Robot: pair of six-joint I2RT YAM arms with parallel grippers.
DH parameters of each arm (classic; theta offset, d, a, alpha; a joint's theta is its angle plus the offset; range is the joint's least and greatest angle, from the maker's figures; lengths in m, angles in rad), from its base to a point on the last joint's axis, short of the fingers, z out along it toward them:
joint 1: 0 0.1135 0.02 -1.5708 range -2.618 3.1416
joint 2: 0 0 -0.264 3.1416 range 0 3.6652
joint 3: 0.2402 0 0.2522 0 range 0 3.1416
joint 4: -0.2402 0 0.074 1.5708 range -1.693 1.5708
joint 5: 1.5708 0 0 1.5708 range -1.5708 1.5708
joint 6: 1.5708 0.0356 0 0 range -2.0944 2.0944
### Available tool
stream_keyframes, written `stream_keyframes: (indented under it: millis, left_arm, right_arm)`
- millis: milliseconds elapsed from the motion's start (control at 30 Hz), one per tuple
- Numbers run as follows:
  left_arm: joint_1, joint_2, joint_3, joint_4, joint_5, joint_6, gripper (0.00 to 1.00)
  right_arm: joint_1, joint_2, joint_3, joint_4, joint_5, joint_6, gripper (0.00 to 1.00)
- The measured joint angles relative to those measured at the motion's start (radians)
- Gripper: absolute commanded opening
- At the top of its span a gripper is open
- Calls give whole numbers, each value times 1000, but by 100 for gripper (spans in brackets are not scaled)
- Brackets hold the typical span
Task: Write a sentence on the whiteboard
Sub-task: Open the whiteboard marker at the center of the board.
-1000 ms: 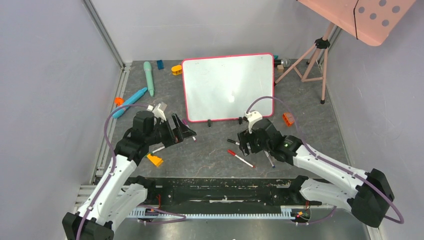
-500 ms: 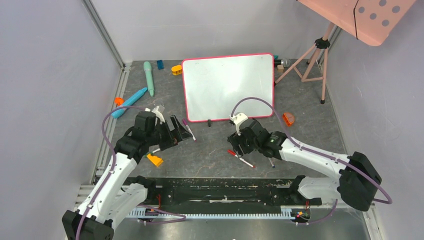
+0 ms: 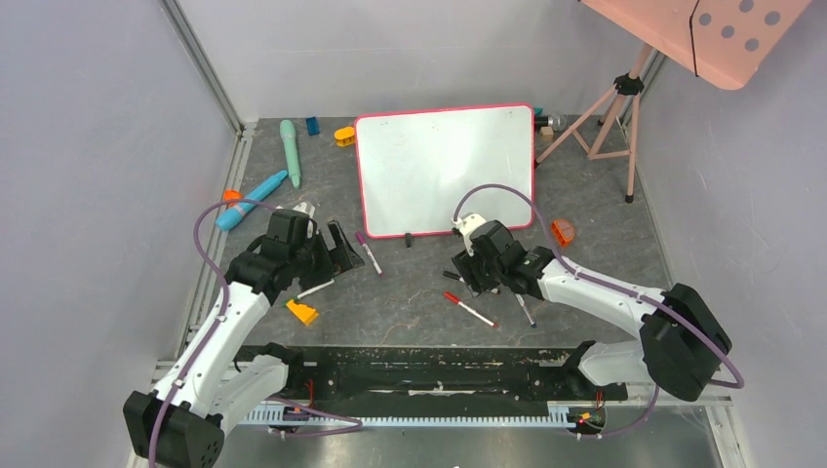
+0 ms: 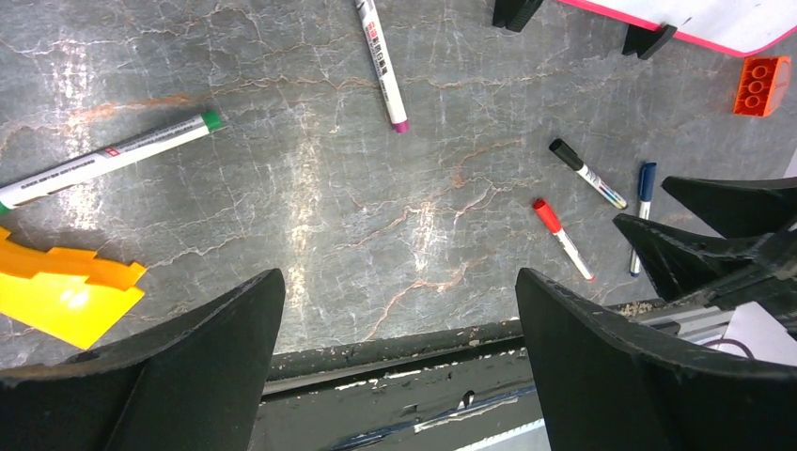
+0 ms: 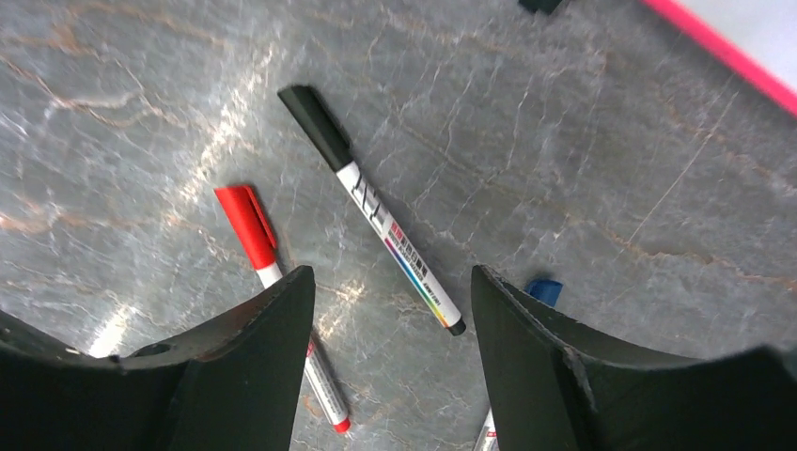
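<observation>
The whiteboard (image 3: 444,171) stands upright at the back on two black feet, and its white face shows no sentence. Its pink edge also shows in the corners of the wrist views (image 4: 714,14) (image 5: 742,66). My right gripper (image 3: 478,278) (image 5: 392,277) hovers open just above the floor in front of the board. A black-capped marker (image 5: 367,207) lies below it, tail end under the gap. A red marker (image 5: 249,225) (image 3: 470,309) lies by the left finger and a blue one (image 5: 543,287) by the right. My left gripper (image 3: 341,252) (image 4: 399,282) is wide open and holds nothing.
A purple-tipped marker (image 3: 369,253) and a green-tipped marker (image 3: 314,289) lie near the left gripper, with a yellow piece (image 3: 302,312). An orange brick (image 3: 561,232) sits right of the board. A pink tripod (image 3: 614,107) carries a salmon panel (image 3: 722,34). Teal and blue toys (image 3: 289,151) lie back left.
My right gripper has moved down, over the black marker, and its jaws have narrowed. The left gripper has drawn back slightly to the left.
</observation>
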Motion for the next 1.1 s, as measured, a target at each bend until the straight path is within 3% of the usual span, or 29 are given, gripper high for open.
stream_keyframes:
  millis: [433, 500, 700, 767, 833, 867, 967, 1100]
  left_arm:
    - [0, -6, 0, 26, 48, 30, 99]
    - [0, -6, 0, 26, 53, 35, 100]
    - [0, -6, 0, 35, 93, 44, 100]
    - [0, -6, 0, 48, 114, 45, 100]
    - [0, -6, 0, 61, 139, 45, 100]
    - [0, -6, 0, 71, 153, 45, 100]
    - [0, -6, 0, 98, 194, 45, 99]
    - [-2, 11, -2, 140, 254, 43, 97]
  right_arm:
    - [-3, 105, -26, 16, -27, -31, 54]
    - [-3, 124, -27, 26, -29, -33, 46]
    - [-19, 155, -38, 52, -37, -27, 37]
    - [-23, 166, -38, 57, -38, -22, 30]
    - [-25, 171, -38, 67, -43, -17, 9]
    - [-26, 172, -38, 70, -47, -15, 6]
    - [-26, 173, -38, 76, -47, -11, 0]
    - [-26, 164, -34, 61, -53, -11, 0]
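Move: The right hand hovers half open over the tail half of the black marker. The marker's middle is about 2 cm ahead, 2 cm to the left and 5 cm below. The red marker lies about 4 cm back and 3 cm left of the hand. The blue one lies some 8 cm to its right and 2 cm back. From the left hand, the black marker is roughly 25 cm to the right, 4 cm ahead and 12 cm lower. Down by about 5 cm, almost straight, the right hand sinks onto the black marker's body and tips slightly. Its fingers narrow on the way, then shut fully near the table, pinching the white barrel towards the tail, with the cap left free. The open left hand drifts about 4 cm right and 3 cm up, turning slightly clockwise. ##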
